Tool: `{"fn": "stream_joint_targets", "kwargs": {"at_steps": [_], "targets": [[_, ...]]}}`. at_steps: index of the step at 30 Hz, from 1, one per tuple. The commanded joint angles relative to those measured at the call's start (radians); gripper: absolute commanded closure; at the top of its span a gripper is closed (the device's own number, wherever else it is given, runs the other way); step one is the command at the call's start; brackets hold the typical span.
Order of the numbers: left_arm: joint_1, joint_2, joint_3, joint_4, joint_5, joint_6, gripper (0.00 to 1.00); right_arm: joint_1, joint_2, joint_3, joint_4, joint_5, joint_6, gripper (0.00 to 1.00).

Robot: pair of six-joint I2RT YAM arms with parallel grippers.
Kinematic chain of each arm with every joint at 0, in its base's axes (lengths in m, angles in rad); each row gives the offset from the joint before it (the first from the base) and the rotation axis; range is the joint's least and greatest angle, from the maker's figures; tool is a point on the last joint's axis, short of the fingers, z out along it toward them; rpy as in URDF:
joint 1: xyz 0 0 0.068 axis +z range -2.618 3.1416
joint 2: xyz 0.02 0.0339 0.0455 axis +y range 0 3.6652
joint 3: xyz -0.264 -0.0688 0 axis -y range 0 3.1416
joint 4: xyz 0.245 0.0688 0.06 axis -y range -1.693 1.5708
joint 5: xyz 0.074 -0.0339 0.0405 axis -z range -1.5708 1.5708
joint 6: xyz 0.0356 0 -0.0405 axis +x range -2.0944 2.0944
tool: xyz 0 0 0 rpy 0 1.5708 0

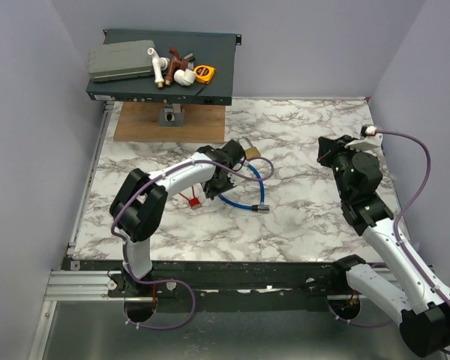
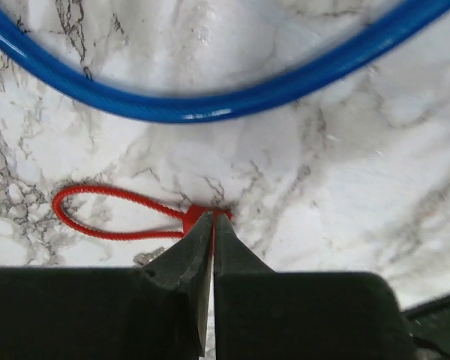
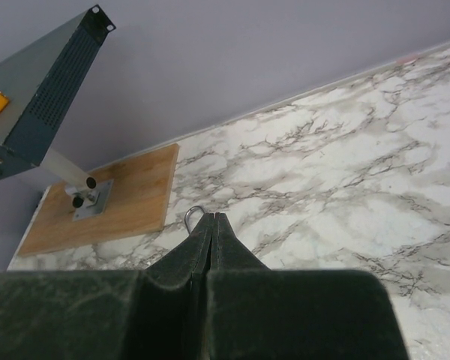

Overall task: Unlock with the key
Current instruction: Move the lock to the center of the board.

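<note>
The red cable padlock's small body sits below the tips of my left gripper (image 2: 212, 217), which is shut above it, not holding it; a sliver of red shows between the jaws. Its red cord (image 2: 97, 214) loops out to the left on the marble. From above, the red padlock lies just left of the blue cable lock (image 1: 244, 196), under my left gripper (image 1: 206, 192). The brass padlock (image 1: 249, 152) rests behind it. My right gripper (image 1: 326, 154) hangs shut and empty to the right; its wrist view catches the silver shackle (image 3: 190, 217) past the gripper (image 3: 212, 217).
A dark shelf (image 1: 210, 75) on a post over a wooden board (image 1: 139, 124) stands at the back left, carrying a grey case, pipe fittings and a tape measure. The blue cable (image 2: 210, 111) curves just beyond the red padlock. Grey walls close in the table's sides.
</note>
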Motion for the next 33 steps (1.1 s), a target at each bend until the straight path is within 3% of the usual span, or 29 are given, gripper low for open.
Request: {"fn": "stream_joint_targets", "kwargs": {"at_steps": [1,4,6,10,16,23,33], "targets": [[0.109,-0.197,0.118,-0.172,0.284,-0.036,0.93,0.009,0.057,0.026,0.016,-0.138,0.014,0.99],[0.228,-0.308,0.203,-0.271,0.425,-0.038,0.82,0.056,0.131,0.038,0.03,-0.19,0.014,0.93],[0.281,-0.385,0.215,-0.305,0.451,-0.022,0.78,0.139,0.194,0.054,0.045,-0.172,-0.023,0.84],[0.351,-0.563,0.147,-0.292,0.493,-0.005,0.7,0.34,0.371,0.144,0.036,-0.161,-0.097,0.66],[0.485,-0.693,0.056,-0.265,0.563,-0.009,0.56,0.532,0.688,0.332,0.007,-0.223,-0.186,0.45],[0.643,-0.752,-0.011,-0.241,0.653,0.0,0.55,0.646,1.008,0.552,-0.019,-0.219,-0.266,0.41],[0.686,-0.763,-0.108,-0.213,0.642,0.046,0.55,0.737,1.253,0.687,-0.053,-0.156,-0.33,0.38]]}}
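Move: For the right hand, up high with fingers pointing forward, the red lock lies about 43 cm to the left, 6 cm back and some 28 cm below; the hose end is roughly 21 cm left and 8 cm back, and the brass padlock 26 cm left and 10 cm ahead, both about as low. From the left hand the lock is some 4 cm left, 2 cm back and 3 cm down, with the keys 13 cm to its left, level with it. Sweeping left and down, the right hand travels nearly 40 cm across and over 20 cm lower to close in above the red lock, fingers swinging to point forward-left and down and opening to more than half. The left hand clears out, rising steeply about 20 cm, then drifting left some 12 cm, its fingers tilting towards the right and opening nearly halfway. ##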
